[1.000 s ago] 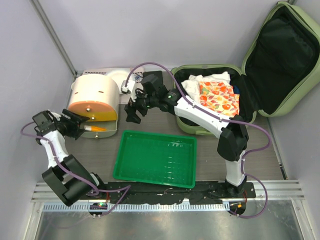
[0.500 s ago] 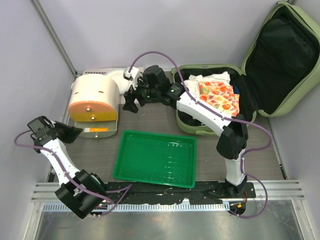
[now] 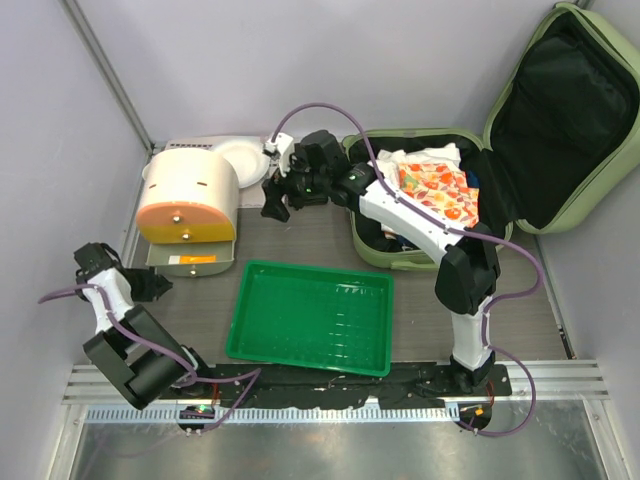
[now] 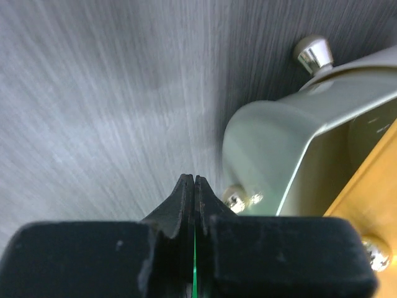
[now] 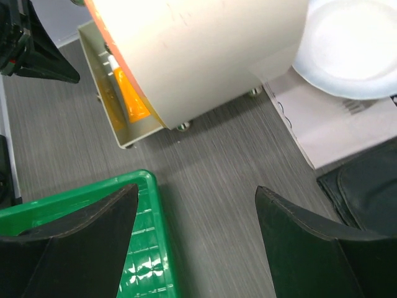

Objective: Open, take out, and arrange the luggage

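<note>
The luggage (image 3: 378, 256) lies open at the right of the table. Its black-lined lid (image 3: 560, 110) leans back against the wall. A fruit-patterned cloth (image 3: 440, 195) and a white cloth (image 3: 420, 158) fill its lower shell. My right gripper (image 3: 272, 207) hangs open just left of the luggage, over bare table, with nothing between its fingers (image 5: 74, 242). My left gripper (image 3: 163, 287) is at the near left, shut and empty (image 4: 194, 180), beside the base of the cream-and-orange container (image 4: 291, 143).
The cream-and-orange container (image 3: 190, 195) stands at the back left, and its low drawer (image 3: 195, 262) holds an orange tube (image 5: 127, 93). A green tray (image 3: 310, 315) lies at the front centre. To the right of the container are a white plate (image 5: 353, 49) and a dark fabric item (image 5: 366, 186).
My left gripper has pulled back from the container's drawer toward the near left and shut. My right gripper has moved back and right toward the luggage and is still open.
</note>
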`<state>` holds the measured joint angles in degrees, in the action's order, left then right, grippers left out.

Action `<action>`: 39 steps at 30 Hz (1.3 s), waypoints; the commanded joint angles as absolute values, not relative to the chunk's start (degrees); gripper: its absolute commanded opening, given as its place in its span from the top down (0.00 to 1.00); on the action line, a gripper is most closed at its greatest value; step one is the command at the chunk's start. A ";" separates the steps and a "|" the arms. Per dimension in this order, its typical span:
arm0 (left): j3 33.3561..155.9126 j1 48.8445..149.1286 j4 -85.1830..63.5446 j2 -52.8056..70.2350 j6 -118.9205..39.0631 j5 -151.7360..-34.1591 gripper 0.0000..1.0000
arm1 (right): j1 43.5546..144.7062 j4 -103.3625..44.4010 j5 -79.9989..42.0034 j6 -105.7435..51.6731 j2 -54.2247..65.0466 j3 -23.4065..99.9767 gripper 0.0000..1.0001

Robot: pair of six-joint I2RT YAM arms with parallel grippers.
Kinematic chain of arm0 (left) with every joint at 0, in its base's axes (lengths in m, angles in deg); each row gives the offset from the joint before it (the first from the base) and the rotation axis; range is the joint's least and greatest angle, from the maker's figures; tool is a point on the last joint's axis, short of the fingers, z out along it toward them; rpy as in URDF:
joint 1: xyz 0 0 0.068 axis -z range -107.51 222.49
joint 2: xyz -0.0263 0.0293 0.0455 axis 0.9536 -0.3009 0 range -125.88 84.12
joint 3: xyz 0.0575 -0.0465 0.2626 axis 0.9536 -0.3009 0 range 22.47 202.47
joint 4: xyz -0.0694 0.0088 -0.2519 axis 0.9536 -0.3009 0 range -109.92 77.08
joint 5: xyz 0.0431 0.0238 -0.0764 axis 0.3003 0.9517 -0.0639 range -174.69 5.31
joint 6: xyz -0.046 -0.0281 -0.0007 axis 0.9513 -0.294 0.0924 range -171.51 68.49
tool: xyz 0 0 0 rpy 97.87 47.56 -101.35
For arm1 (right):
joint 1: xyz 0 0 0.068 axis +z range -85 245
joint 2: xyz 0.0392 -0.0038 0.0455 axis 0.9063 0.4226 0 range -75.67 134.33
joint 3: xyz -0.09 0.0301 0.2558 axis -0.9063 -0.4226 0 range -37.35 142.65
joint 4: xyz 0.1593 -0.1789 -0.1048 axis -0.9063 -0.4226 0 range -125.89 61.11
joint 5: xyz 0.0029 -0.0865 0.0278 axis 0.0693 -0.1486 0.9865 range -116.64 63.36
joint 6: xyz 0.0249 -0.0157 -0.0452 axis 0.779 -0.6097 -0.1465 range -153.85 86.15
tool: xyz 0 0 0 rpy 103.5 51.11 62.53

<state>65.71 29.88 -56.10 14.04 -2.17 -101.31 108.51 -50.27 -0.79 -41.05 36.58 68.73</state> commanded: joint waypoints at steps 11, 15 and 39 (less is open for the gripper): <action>62.45 38.56 -26.46 4.32 18.09 -105.87 0.91 | 105.08 -53.14 -3.61 -45.71 33.49 66.54 0.18; 62.63 39.79 -23.12 2.47 22.13 -106.22 0.87 | 104.12 -54.99 -3.96 -47.03 34.10 67.33 0.18; 69.31 38.83 -29.79 6.33 5.21 -116.22 0.43 | 98.93 -61.49 -4.67 -49.85 28.58 62.33 0.18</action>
<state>64.99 40.89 -27.95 -0.56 18.38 -109.79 101.21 -60.87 -5.58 -49.03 35.46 64.45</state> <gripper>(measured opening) 0.544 0.821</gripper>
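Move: The front of the open grey-green drawer lies about 4 cm ahead of the left gripper and 5 cm to its right, roughly 2 cm below. The orange tube inside is some 7 cm ahead and 6 cm right; the yellow drawer's front is about 11 cm ahead, 5 cm right and 3 cm up. The green tray's middle is 33 cm right, 7 cm back. From the right gripper, the drawer front is some 25 cm left, 9 cm back and well below. Bring the left gripper, still shut, forward about 12 cm and 2 cm down into the grey-green drawer's front, pushing the drawer in towards its cabinet while the fingers tilt some 15 degrees forward. Then ease back and up about a centimetre, opening the fingers to half. Meanwhile draw the open right gripper some 9 cm right, lowering it 6 cm and edging forward, away from the drawer. ##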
